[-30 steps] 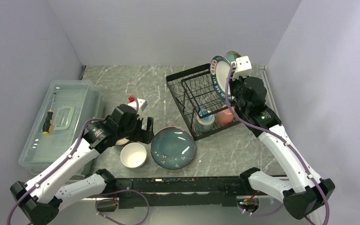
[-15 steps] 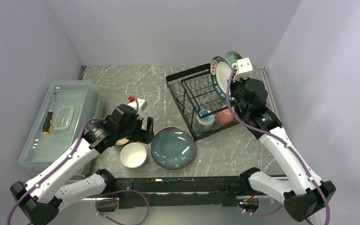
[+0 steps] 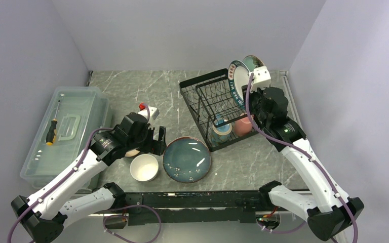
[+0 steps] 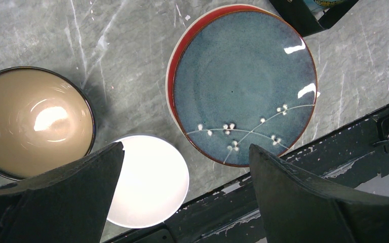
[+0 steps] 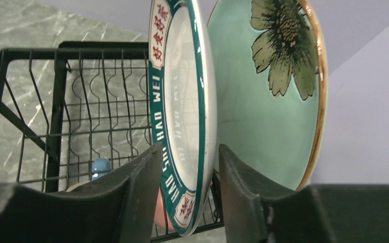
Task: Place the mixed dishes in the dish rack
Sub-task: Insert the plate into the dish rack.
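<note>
The black wire dish rack [image 3: 207,101] holds a white plate with a lettered dark rim [image 5: 182,101] on edge. A mint-green flower plate [image 5: 263,101] stands right behind it. My right gripper [image 5: 191,147] straddles the lettered plate's lower rim, open, with a gap on each side. A blue mug [image 3: 222,129] and a pink mug [image 3: 243,125] sit in the rack's basket. My left gripper [image 4: 186,148] hangs wide open above the table. Below it are a white bowl [image 4: 152,179], a brown bowl [image 4: 33,119] and a blue blossom plate [image 4: 243,81] lying on a red plate [image 4: 174,50].
A clear plastic box [image 3: 66,131] with a screwdriver [image 3: 51,132] on its lid stands at the left. The black frame rail [image 3: 192,195] at the table's near edge runs just below the white bowl and stacked plates. Grey walls close in on three sides.
My right gripper has opened off the lettered plate, which stays standing in the rack. The left arm has not moved.
</note>
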You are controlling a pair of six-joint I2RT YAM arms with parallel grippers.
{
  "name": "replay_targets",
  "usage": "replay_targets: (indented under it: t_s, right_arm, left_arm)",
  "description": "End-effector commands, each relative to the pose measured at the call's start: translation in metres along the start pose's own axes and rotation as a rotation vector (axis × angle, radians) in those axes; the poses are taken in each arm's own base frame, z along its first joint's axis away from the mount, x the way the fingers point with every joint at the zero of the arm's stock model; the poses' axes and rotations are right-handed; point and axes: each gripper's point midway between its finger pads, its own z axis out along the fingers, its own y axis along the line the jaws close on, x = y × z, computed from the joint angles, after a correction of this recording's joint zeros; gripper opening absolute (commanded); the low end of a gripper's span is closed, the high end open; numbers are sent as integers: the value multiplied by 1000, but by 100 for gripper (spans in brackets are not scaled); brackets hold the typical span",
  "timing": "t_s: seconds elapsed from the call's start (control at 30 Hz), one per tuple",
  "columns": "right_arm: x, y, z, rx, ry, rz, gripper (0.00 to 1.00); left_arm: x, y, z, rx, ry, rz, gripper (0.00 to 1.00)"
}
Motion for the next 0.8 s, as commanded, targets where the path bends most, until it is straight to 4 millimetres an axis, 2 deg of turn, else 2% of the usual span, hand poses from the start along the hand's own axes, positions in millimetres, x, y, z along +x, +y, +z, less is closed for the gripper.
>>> replay_targets:
  t_s: [0.0,0.17,0.37,0.53,0.77]
  right_arm:
    - [-22,-2,-15,-18,-48,47,50]
    - [-49,-10,-30,-15,-104,91,58]
    - [-74,-14,-60,-46,-170,186,67]
    - [-74,-5,-81,-114,-123,282,76]
    - [-50,17,-115,-240,-6,406,74]
  left_arm:
    - [-2,1,0,-4,-13,11,99]
    - [-2,1,-1,-4,-14,12,99]
    - [-2,2,0,-8,-12,9,99]
    - [-1,3,1,-19,-6,5,99]
    - [1,-5,5,24,11,-6,99]
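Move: Astride the near rim of the white plate with the green border, the right hand has that plate's middle about 6 cm ahead, 3 cm to its left and roughly level. The mint plate stands some 9 cm ahead and 3 cm to the right. On the tier below, about 24 cm down, the pink mug is straight below, 2 cm left, and the blue mug 10 cm left and 3 cm back. From the left hand the white plate is about 20 cm ahead, 33 cm right and 15 cm up. Backing off the near rim of the racked white plate, the right hand draws back slowly at first, then faster, climbing up and away, roughly 8 cm back and 8 cm up in all. The already parted fingers spread wider to clear both faces of the plate, while the wrist rolls some 20 degrees, left side rising. ##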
